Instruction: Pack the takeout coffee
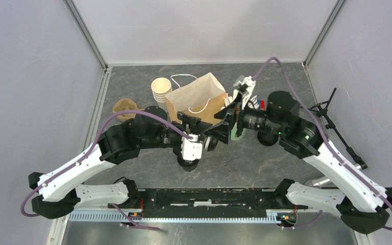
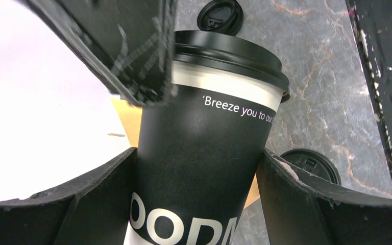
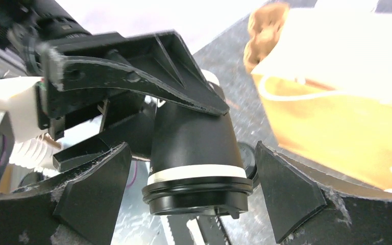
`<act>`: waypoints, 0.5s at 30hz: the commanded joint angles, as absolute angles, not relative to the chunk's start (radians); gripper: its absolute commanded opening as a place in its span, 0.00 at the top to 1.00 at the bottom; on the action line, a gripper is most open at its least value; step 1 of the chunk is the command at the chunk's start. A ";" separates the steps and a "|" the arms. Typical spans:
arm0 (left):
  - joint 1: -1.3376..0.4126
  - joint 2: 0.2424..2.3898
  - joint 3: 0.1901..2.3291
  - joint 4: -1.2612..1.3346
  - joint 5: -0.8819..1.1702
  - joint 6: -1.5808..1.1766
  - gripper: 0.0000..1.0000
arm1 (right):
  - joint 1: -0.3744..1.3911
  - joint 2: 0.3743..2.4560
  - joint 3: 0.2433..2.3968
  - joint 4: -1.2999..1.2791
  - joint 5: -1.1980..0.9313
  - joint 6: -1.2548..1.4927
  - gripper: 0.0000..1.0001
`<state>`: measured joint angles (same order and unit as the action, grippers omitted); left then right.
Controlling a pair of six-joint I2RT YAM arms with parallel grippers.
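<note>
One takeout coffee (image 2: 204, 153) is a black paper cup with white lettering, a white band and a black lid (image 3: 196, 196). My left gripper (image 2: 199, 153) is shut on its body and holds it off the table, in front of the brown paper bag (image 1: 196, 99). My right gripper (image 3: 191, 148) is open, its fingers (image 3: 286, 189) standing either side of the lid end with gaps. One right finger (image 2: 122, 46) hangs over the cup's top in the left wrist view. In the top view both grippers meet mid-table (image 1: 214, 133) and hide part of the cup.
Two more black cups with black lids (image 2: 219, 15) (image 2: 311, 166) stand on the grey marbled table. A stack of lidless cream cups (image 1: 161, 89) stands left of the bag, a brown paper item (image 1: 124, 107) further left. A pale green cup (image 1: 238, 131) sits under the right arm.
</note>
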<state>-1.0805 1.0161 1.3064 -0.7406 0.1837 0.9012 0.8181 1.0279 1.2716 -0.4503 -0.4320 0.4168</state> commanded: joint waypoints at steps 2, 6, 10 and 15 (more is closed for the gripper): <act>-1.087 0.997 1.333 -0.619 0.147 0.719 0.26 | 0.822 0.904 1.194 -0.233 -0.269 0.399 0.02; -1.088 0.990 1.339 -0.577 0.090 0.633 0.28 | 0.822 0.856 1.146 -0.151 -0.244 0.393 0.02; -1.086 0.997 1.377 -0.595 0.049 0.571 0.28 | 0.821 0.833 1.138 -0.096 -0.258 0.373 0.02; -1.087 0.976 1.379 -0.585 0.031 0.560 0.28 | 0.822 0.793 1.087 -0.089 -0.269 0.277 0.02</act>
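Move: The left hand already grips the lidded coffee cup. The bag stands about 14 cm ahead of that hand, hardly to either side, its middle some 20 cm lower. Another lidded cup stands roughly 4 cm left, level fore-and-aft and 28 cm below; the straw pot is about 12 cm ahead and 16 cm right. From the right hand, the held cup is some 4 cm left and 5 cm below, the bag about 14 cm ahead and 5 cm left. Up and to the right the right hand backs off from the cup's lid, about 6 cm up and 3 cm sideways, its already open fingers tipping upward some 20 degrees. Meanwhile the left hand keeps its grip around the cup's sleeve and lifts it about 3 cm and slightly forward, tilting its fingers up and swinging them counter-clockwise. ##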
